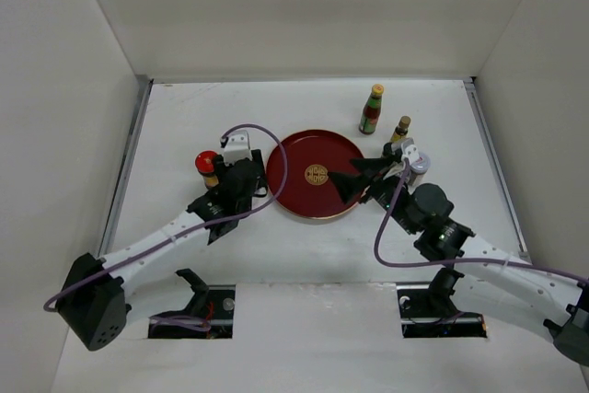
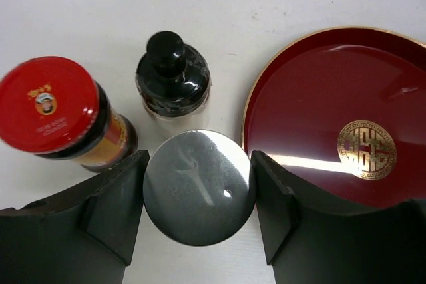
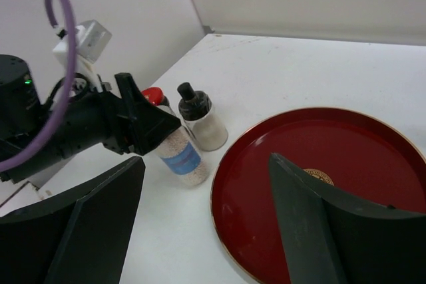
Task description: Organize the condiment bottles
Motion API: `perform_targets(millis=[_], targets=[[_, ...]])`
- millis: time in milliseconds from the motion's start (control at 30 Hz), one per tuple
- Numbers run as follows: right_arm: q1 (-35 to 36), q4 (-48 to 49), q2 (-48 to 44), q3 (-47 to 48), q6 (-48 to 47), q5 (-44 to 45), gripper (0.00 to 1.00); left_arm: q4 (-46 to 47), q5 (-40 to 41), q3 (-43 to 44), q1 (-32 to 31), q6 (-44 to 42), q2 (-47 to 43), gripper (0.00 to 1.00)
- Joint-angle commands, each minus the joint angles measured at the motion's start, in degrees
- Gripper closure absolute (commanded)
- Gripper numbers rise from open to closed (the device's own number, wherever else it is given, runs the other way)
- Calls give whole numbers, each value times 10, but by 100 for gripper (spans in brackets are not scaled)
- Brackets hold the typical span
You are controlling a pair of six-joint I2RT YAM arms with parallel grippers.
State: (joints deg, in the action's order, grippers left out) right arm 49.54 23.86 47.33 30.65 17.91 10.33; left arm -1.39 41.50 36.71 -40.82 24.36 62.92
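Note:
My left gripper (image 2: 200,164) is shut on a silver-lidded jar (image 2: 198,181) of white granules with a blue label (image 3: 181,159), which it holds just left of the round red tray (image 2: 313,91). A black-capped bottle (image 2: 173,78) and a red-lidded jar (image 2: 48,104) stand right behind it. In the top view the left gripper (image 1: 230,170) hides the held jar. My right gripper (image 1: 342,186) is open and empty above the tray's right side. A red sauce bottle with a green neck (image 1: 372,109), a small dark bottle (image 1: 400,129) and another silver-lidded bottle (image 1: 419,165) stand right of the tray (image 1: 304,149).
White walls close the table in on the left, back and right. A purple cable (image 1: 276,149) loops from the left wrist over the tray's left edge. The right arm's cable (image 1: 391,213) hangs near the silver-lidded bottle.

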Motion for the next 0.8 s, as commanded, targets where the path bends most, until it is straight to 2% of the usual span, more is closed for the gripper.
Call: perform_targets(millis=[0, 167, 233, 333, 400, 533, 767], targets=[[-4, 49, -21, -13, 12, 18, 19, 18, 35, 43, -14, -10, -67, 66], [-46, 79, -68, -50, 45, 84, 24, 40, 26, 108, -40, -16, -54, 67], [-73, 77, -82, -60, 65, 97, 27, 64, 8, 133, -42, -15, -12, 67], [-120, 59, -94, -69, 105, 99, 40, 114, -15, 172, -41, -19, 70, 67], [-144, 46, -95, -71, 125, 96, 44, 146, -31, 205, -34, -25, 128, 67], [-174, 20, -97, -71, 149, 94, 44, 193, -58, 274, -26, -51, 227, 67], [-181, 14, -106, -72, 152, 93, 42, 206, -83, 371, -10, -63, 359, 65]])
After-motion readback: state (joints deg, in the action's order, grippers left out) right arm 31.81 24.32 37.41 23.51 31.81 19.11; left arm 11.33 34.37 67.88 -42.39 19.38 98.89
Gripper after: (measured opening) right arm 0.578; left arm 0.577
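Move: The left gripper still holds the silver-capped bottle by its cap. From that hand, the middle of the red tray is some 17 cm right, 4 cm ahead and 12 cm down. The black-capped bottle stands about 5 cm ahead and 1 cm left, the red-lidded jar 9 cm left and 2 cm ahead. From the empty right hand, the tray's middle lies some 12 cm ahead, 5 cm left, 24 cm down; the small dark-capped jar 12 cm ahead, 12 cm right. Keep the left grip on the silver cap and raise the bottle about 9 cm, then arc it right and forward over the tray rim, sinking most of the way back as it nears the tray's far half and turning slightly clockwise. Meanwhile swing the right hand some 12 cm right and a little forward, towards the dark-capped jar, yawing clockwise, rolling its left side up and partly closing its empty fingers. ##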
